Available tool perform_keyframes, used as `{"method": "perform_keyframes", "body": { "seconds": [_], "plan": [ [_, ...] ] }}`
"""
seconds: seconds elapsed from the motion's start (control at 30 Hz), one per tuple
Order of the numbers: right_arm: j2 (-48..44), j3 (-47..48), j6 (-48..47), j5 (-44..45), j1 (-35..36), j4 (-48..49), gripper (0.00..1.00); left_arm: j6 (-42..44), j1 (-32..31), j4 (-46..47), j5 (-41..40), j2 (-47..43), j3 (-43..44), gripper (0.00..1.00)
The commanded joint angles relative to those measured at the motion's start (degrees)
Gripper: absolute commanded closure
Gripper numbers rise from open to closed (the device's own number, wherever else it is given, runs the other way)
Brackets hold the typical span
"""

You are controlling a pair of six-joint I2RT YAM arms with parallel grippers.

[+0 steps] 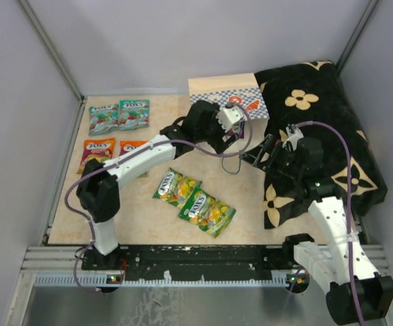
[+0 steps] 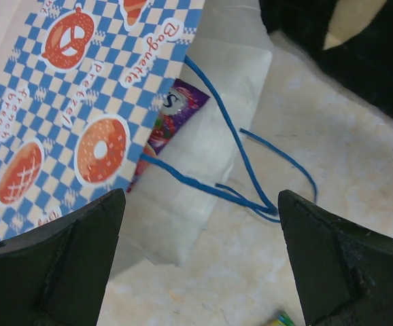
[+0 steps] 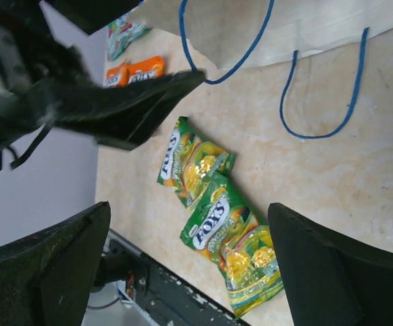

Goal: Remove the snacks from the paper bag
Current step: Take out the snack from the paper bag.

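The paper bag [image 1: 222, 94] lies on its side at the back, its mouth toward me. A purple snack [image 2: 175, 117] pokes out of the mouth under the checkered band [image 2: 60, 115], with the blue cord handles [image 2: 247, 173] trailing on the table. My left gripper [image 2: 200, 255] hangs open just in front of the mouth, holding nothing. My right gripper [image 3: 190, 268] is open and empty beside the handles [image 3: 322, 102]. Two green snacks [image 1: 198, 202] lie mid-table, two teal ones [image 1: 119, 114] and two orange ones [image 1: 113, 149] at the left.
A black flower-patterned cloth [image 1: 322, 136] covers the right side of the table, and the right arm reaches over it. Grey walls close in the table on three sides. The left arm [image 3: 108, 109] crosses the right wrist view above the green packets [image 3: 217, 210].
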Motion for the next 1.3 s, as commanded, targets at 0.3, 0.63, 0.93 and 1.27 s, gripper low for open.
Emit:
{"method": "perform_keyframes", "body": {
  "seconds": [0.3, 0.63, 0.93, 1.27],
  "plan": [
    [2.99, -4.89, 8.53, -11.20, -3.35, 13.61, 0.01, 22.82, -0.54, -0.85, -10.75, 5.34, 6.30, 0.00],
    [5.71, -4.71, 7.85, -11.27, -3.39, 15.31, 0.01, 25.84, -0.03, 2.35, -11.58, -6.46, -5.45, 0.00],
    [6.42, -5.97, 8.27, -12.37, -3.39, 17.28, 0.01, 29.41, 4.04, 9.43, -1.32, -13.85, -12.72, 0.00],
    [5.15, -5.86, 8.28, -12.58, -3.89, 16.48, 0.01, 41.87, 1.97, 18.92, -1.59, -5.03, -12.89, 0.00]
  ]
}}
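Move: The purple snack still lies inside the paper bag, about 11 cm ahead of the left hand, roughly 1 cm to its right and some 17 cm below. The bag's checked flap overhangs it, 11 cm ahead, 1 cm right and about 7 cm below the hand. On the table the nearer green snack lies 18 cm back and 5 cm left, the farther one 10 cm back and 16 cm left. From the right hand, the purple snack is about 19 cm ahead, 9 cm left and 17 cm below. In front of the bag's mouth, the empty left hand first noses forward about 5 cm and slightly down, then swings left and up by some 8 cm each while easing back a little, and finally dips again with a small shift right and forward; its fingers stay wide open and keep pointing forward-right and down while the wrist rolls some 35 degrees clockwise as seen from behind the hand. The right hand, open as well, only eases 2 to 3 cm left, down and forward beside the bag, with a slight roll, and neither gripper takes hold of anything. ##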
